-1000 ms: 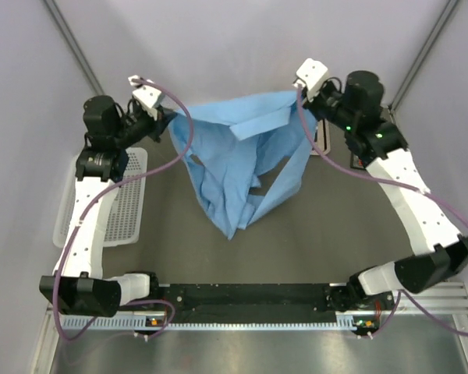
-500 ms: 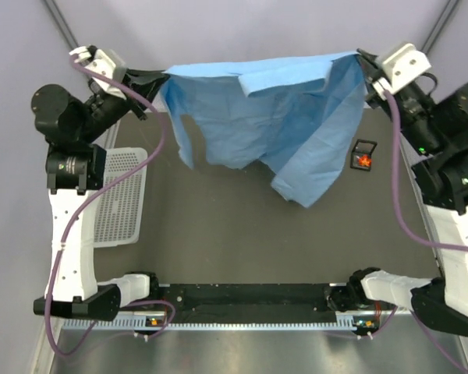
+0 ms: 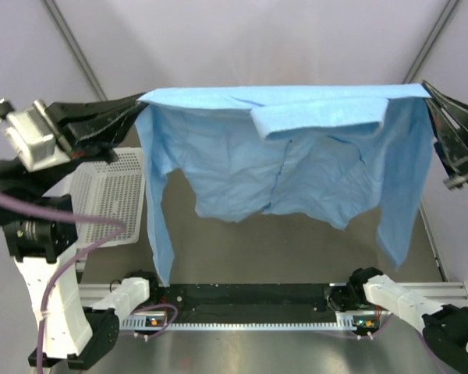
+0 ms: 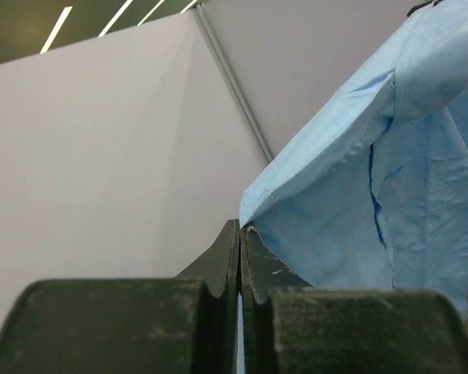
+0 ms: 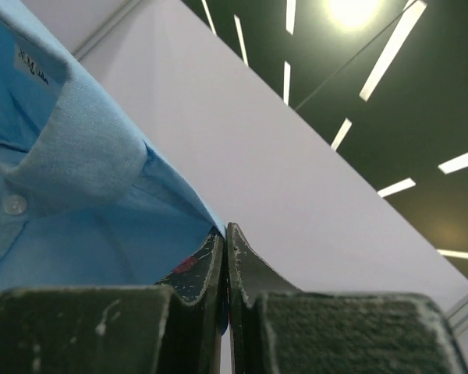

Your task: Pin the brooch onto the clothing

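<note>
The light blue shirt (image 3: pixel 296 164) hangs spread wide and high between both arms, collar (image 3: pixel 320 117) at the top, right of the middle, sleeves dangling at each side. My left gripper (image 3: pixel 143 101) is shut on the shirt's left shoulder corner, seen pinched at the fingertips in the left wrist view (image 4: pixel 240 227). My right gripper (image 3: pixel 426 87) is shut on the right shoulder corner, also seen in the right wrist view (image 5: pixel 224 230), where the collar with its white neck label (image 5: pixel 30 61) shows. The brooch is hidden behind the shirt.
A white perforated tray (image 3: pixel 101 195) lies at the table's left. The dark table surface (image 3: pixel 281 249) shows below the hanging shirt. The black base rail (image 3: pixel 249 300) runs along the near edge. Pale walls enclose the cell.
Both arms have risen and swung apart, stretching the shirt from a bunched drape into a wide flat spread. The small box with the red-orange piece at the right is now covered.
</note>
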Robot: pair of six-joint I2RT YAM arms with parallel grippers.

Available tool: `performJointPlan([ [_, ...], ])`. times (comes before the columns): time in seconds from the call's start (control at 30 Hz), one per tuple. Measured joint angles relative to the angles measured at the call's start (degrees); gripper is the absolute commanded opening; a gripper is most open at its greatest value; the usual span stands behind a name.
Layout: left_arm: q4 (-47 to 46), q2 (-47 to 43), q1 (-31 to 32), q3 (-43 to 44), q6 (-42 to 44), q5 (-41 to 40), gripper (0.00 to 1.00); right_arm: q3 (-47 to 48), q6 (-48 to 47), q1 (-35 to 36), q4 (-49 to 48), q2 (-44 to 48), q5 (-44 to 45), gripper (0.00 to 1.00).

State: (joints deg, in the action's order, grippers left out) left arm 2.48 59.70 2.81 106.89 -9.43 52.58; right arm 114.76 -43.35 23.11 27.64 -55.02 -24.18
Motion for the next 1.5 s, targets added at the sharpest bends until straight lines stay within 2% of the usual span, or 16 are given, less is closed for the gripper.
performJointPlan([
  [0.2,0.7,-1.7,0.0,4.3,-2.5,1.4,0.0,0.9,0.8,-0.2,0.3,3.0,-4.3,0.0],
  [0.4,8.2,-0.9,-0.1,1.9,-0.6,-1.5,0.0,-7.4,-0.2,-0.4,-0.7,3.5,-3.3,0.0],
  [0.5,12.5,-0.2,-0.1,-4.7,2.1,-4.1,0.0,-15.8,-1.7,-0.4,-0.9,3.1,-2.1,0.0],
  [0.67,18.1,3.8,-0.1,-24.0,5.8,-8.9,0.0,-31.8,-3.8,-0.4,-1.9,-1.8,-0.2,0.01],
  [0.8,20.2,12.5,-0.1,-36.6,8.2,-14.3,0.0,-40.8,-3.7,-0.4,-2.7,-13.6,0.3,0.07],
  [0.93,20.9,24.1,-0.1,-41.0,9.7,-18.7,0.0,-41.4,-1.4,-0.5,-3.1,-29.5,1.3,0.09],
  [1.0,20.7,30.0,-0.1,-40.2,9.8,-19.9,0.0,-39.5,0.1,-0.5,-3.4,-37.6,2.6,0.18],
  [1.1,21.7,38.9,-0.1,-36.2,9.8,-21.6,0.0,-35.4,2.6,-0.7,-3.5,-46.6,5.0,0.6],
  [1.13,21.8,41.9,-0.2,-34.4,9.8,-22.2,0.09,-33.7,3.1,-0.9,-3.4,-49.1,5.9,0.72],
  [1.2,22.3,47.1,-0.4,-31.1,9.8,-23.1,0.24,-30.1,4.8,-1.3,-2.9,-52.9,7.6,0.77],
  [1.23,22.6,48.8,-0.7,-30.1,9.8,-23.4,0.38,-28.4,5.3,-1.7,-2.2,-54.1,8.2,0.81],
  [1.27,23.0,49.7,-1.0,-29.6,10.1,-23.5,0.46,-27.0,6.1,-2.4,-1.1,-54.7,8.3,0.82],
  [1.3,23.3,50.3,-1.4,-29.4,10.4,-23.4,0.58,-26.1,6.7,-3.1,0.0,-54.7,8.1,0.84],
  [1.33,23.6,50.4,-1.7,-29.4,11.1,-23.2,0.73,-24.9,7.6,-4.3,1.5,-54.5,7.4,0.91],
  [1.37,23.9,50.2,-2.1,-29.4,12.6,-22.6,0.92,-24.0,8.1,-5.7,3.0,-54.0,6.7,0.91],
  [1.5,24.1,46.4,-2.6,-29.6,21.1,-18.7,0.97,-24.1,7.9,-13.6,11.5,-48.8,2.9,0.93],
])
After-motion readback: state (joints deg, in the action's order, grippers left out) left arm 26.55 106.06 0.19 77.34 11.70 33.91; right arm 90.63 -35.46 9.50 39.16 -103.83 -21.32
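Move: Both grippers hold the clothing high up, stretched between them. The left one's landing spot on the table is about 27 cm ahead, 5 cm left and 60 cm below; the white basket is roughly 19 cm ahead and 31 cm left of the left gripper. The right one's spot is about 30 cm ahead, 9 cm left, 60 cm below; from the right gripper the tray is some 41 cm ahead and 10 cm left, the brooch box 33 cm ahead, 13 cm right. Swing both grippers back about 4 cm with the clothing still pinched, then throw them forward and down nearly 60 cm in one fast sweep, tipping the fingers from up-and-outward to down towards the table. Once low, open both wide to let go of the shoulders; lift the left slightly and draw the right up and some 9 cm to its right, towards the brooch box. ##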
